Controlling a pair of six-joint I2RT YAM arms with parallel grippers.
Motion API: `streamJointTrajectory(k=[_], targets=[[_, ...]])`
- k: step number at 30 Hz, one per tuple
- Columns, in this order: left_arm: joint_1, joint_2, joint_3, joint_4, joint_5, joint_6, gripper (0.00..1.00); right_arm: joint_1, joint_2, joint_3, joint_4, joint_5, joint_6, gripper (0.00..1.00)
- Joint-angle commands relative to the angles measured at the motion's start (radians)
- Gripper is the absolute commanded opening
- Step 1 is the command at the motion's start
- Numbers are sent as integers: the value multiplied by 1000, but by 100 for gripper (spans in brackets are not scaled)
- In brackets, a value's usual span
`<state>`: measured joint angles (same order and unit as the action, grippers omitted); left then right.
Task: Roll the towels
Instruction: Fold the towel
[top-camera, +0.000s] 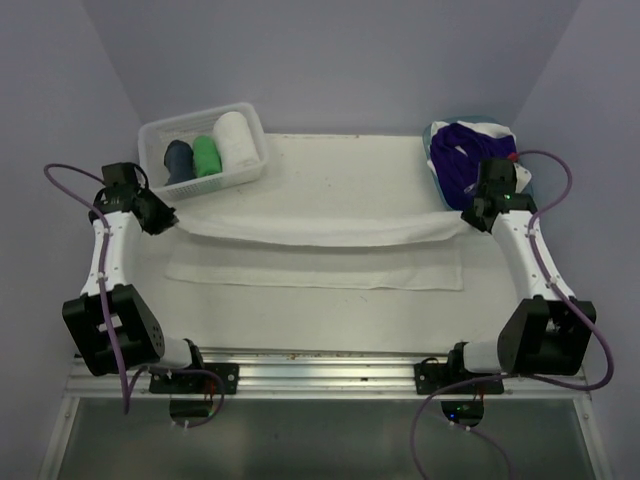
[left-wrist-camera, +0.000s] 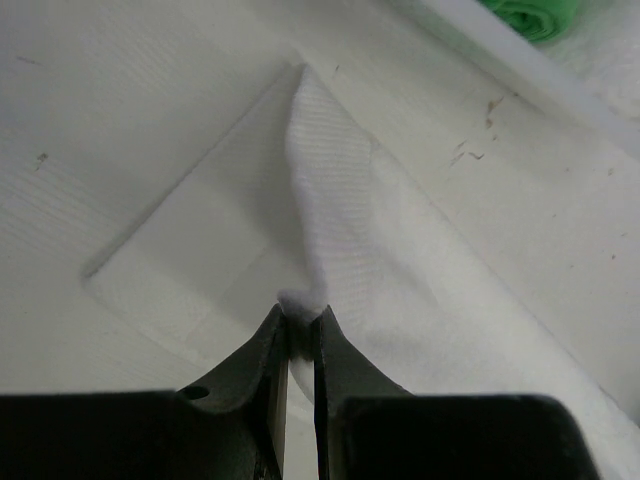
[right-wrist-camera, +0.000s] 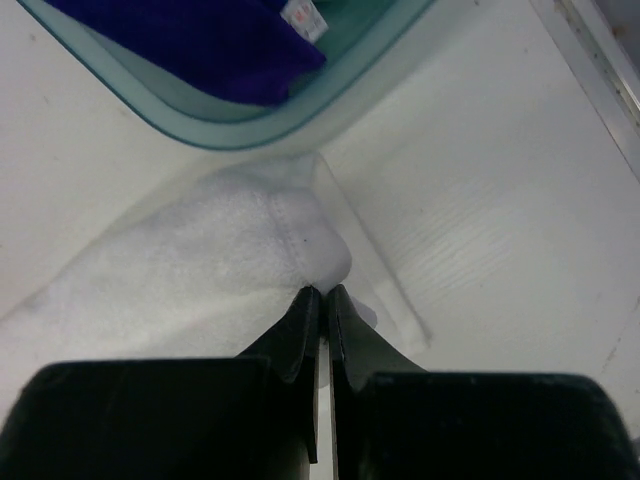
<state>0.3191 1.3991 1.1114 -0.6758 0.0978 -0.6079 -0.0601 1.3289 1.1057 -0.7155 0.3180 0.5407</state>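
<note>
A long white towel (top-camera: 320, 255) lies across the table, its far edge lifted and sagging between the two arms. My left gripper (top-camera: 168, 216) is shut on the towel's left corner (left-wrist-camera: 325, 215), which rises as a taut ridge from the fingertips (left-wrist-camera: 301, 312). At the other end my right gripper (top-camera: 470, 217) is shut on the right corner (right-wrist-camera: 250, 255), bunched just ahead of the fingertips (right-wrist-camera: 323, 292). Three rolled towels, navy (top-camera: 179, 161), green (top-camera: 206, 155) and white (top-camera: 236, 140), stand in the white basket (top-camera: 252, 169). A purple towel (top-camera: 458, 160) fills the light blue tub (top-camera: 438, 186).
The basket stands at the back left and the tub (right-wrist-camera: 300, 118) at the back right, right beside the right gripper. Side walls close in on both sides. A metal rail (top-camera: 320, 360) runs along the near edge of the table.
</note>
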Motion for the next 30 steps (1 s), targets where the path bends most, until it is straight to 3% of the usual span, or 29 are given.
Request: streamJointTrajectory(k=[1,10,18,30], targets=[[11,14,87,51,11,-6,0,-7,114,133,87,73,-2,0],[12,107,175,70,39,-24,0,-9,334,342,159,72,-10,0],[14,156,205,65,34,-21,0,-7,388,414,171,86,-42,0],[31,127,182,47,48,-1,0,-9,176,234,159,93,-55,0]])
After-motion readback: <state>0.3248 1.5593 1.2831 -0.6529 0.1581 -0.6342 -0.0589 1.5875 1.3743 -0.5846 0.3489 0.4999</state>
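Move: Some 13 cm above the table, both closed hands hold the white towel's raised edge by its ends. Open table lies about 6 cm ahead of the left hand and 10 cm ahead of the right. Beyond the left hand, the white bin's middle is roughly 24 cm ahead and 6 right; the teal basket's is some 20 cm ahead of the right hand and 4 right. The towel's near corners lie about 9 cm back and 3 left of the left hand, 12 cm straight back of the right. Swinging the held edge forward over the towel's lower part, towards the bin and basket: the left hand travels about 5 cm and eases to a halt. The right sweeps roughly 12 cm out, then draws back 2 to 3 cm while rising to some 3 cm above its start. Both bob up and dip on the way, keeping their pinch. ##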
